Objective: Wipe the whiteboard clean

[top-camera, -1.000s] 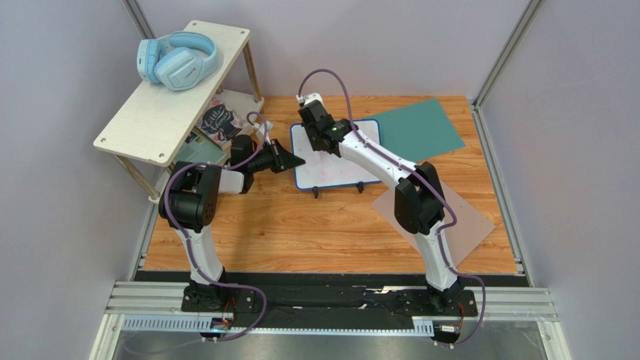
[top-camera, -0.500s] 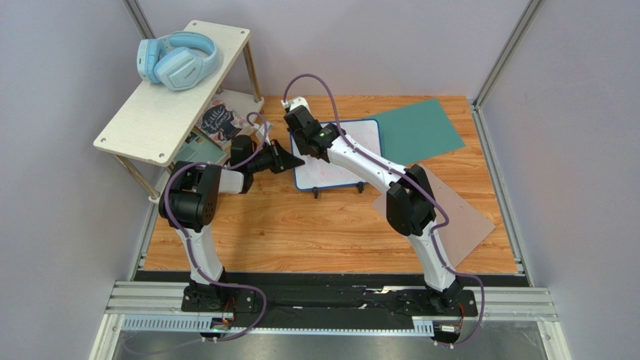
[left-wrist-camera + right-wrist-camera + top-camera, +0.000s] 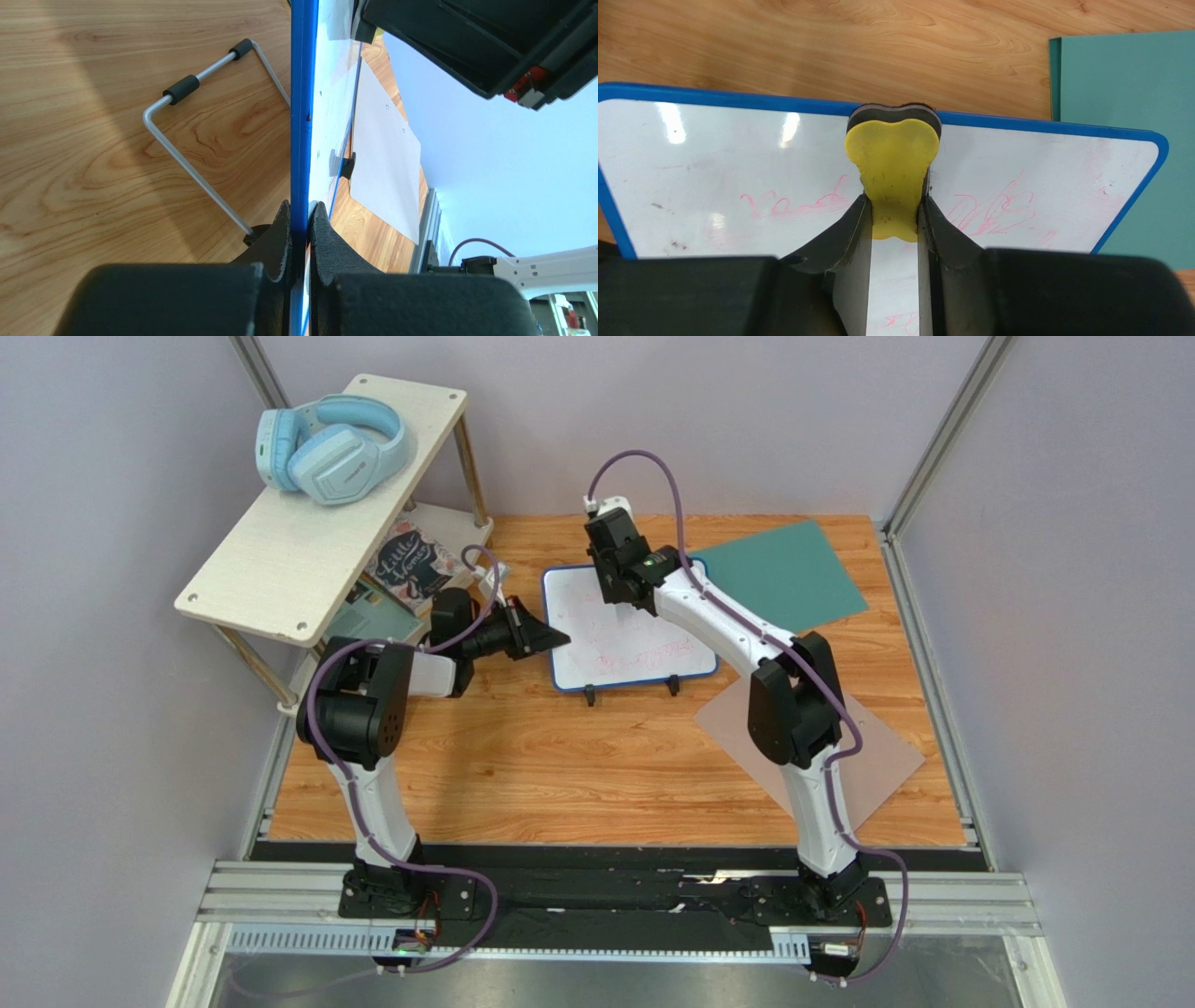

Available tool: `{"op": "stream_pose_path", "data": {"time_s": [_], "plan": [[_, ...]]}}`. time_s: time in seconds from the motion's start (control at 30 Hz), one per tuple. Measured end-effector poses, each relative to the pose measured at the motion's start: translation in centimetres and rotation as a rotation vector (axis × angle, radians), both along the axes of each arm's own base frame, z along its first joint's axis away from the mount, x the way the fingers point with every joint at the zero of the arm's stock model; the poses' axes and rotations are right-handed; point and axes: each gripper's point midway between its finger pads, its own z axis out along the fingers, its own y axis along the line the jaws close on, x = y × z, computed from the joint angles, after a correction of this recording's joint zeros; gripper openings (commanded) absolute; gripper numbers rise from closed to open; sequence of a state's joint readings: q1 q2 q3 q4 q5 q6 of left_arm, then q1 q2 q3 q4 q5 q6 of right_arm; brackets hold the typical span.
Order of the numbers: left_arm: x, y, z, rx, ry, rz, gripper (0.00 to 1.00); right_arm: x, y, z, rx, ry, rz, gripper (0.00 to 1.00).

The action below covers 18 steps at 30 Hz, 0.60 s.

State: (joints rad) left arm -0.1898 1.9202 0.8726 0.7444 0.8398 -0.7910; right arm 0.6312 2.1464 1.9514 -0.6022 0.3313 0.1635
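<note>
The whiteboard [image 3: 617, 647], white with a blue frame and faint pink scribbles, stands tilted on small feet at the middle of the table. My left gripper [image 3: 557, 636] is shut on the board's left frame edge [image 3: 303, 105], with one pad [image 3: 282, 231] on each face. My right gripper [image 3: 894, 206] is shut on a yellow eraser [image 3: 892, 157], which presses against the board [image 3: 724, 161] close to its far blue edge. In the top view the right gripper [image 3: 617, 571] is over the board's upper middle, and the eraser is hidden under it.
A teal sheet [image 3: 779, 574] lies right of the board, and a grey sheet [image 3: 863, 742] lies nearer under the right arm. A wooden shelf [image 3: 281, 546] carrying blue headphones [image 3: 330, 448] stands at the left. The board's wire stand [image 3: 189, 164] rests on the wood.
My right gripper swept left across the board with the eraser, then back right and toward the far edge. The left gripper and the board have stayed put.
</note>
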Motion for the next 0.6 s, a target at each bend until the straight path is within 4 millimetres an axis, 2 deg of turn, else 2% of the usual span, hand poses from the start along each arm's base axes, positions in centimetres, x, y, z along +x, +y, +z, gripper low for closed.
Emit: {"op": "stream_pose_path", "data": {"time_s": [0.17,0.3,0.37,0.47,0.6], "plan": [[0.0,0.1,-0.1,0.001,0.006,0.0,0.0,-0.7,2.9,0.2,-0.047,-0.01,0.07,0.0],[0.0,0.1,-0.2,0.004,0.005,-0.001,0.0,-1.8,6.8,0.7,-0.046,-0.035,0.148,0.0],[-0.1,0.1,-0.2,0.005,0.006,-0.002,0.0,-2.4,8.1,0.6,-0.047,-0.041,0.174,0.0],[-0.1,0.2,-0.3,0.009,0.01,-0.002,0.0,-2.8,8.6,0.4,-0.054,-0.045,0.179,0.0],[0.0,0.2,-0.4,0.011,0.007,0.004,0.0,-2.3,8.1,0.2,-0.019,-0.032,0.152,0.0]]}}
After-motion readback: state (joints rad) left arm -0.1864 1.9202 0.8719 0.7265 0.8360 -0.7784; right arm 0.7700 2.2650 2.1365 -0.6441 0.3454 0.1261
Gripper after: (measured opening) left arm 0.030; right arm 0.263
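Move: The right hand holds the yellow eraser on the whiteboard, near the middle of its far, upper edge. The board's upper left corner lies about 10 cm to its left and 3 cm ahead, roughly level. A red scribble sits about 4 cm left and 1 cm ahead; another is about 5 cm right and 1 cm ahead. From the left hand, pinching the board's left edge, that corner is some 10 cm ahead, 1 cm left and 4 cm higher. Keeping the eraser's felt on the board, the right hand wipes quickly left along the upper edge, over the left scribble towards the corner. It travels about 8 cm, drifting some 2 cm back and turning about 10 degrees counter-clockwise, then stalls and just starts back right. The left fingers keep the board's edge pinched and hold it nearly still. ##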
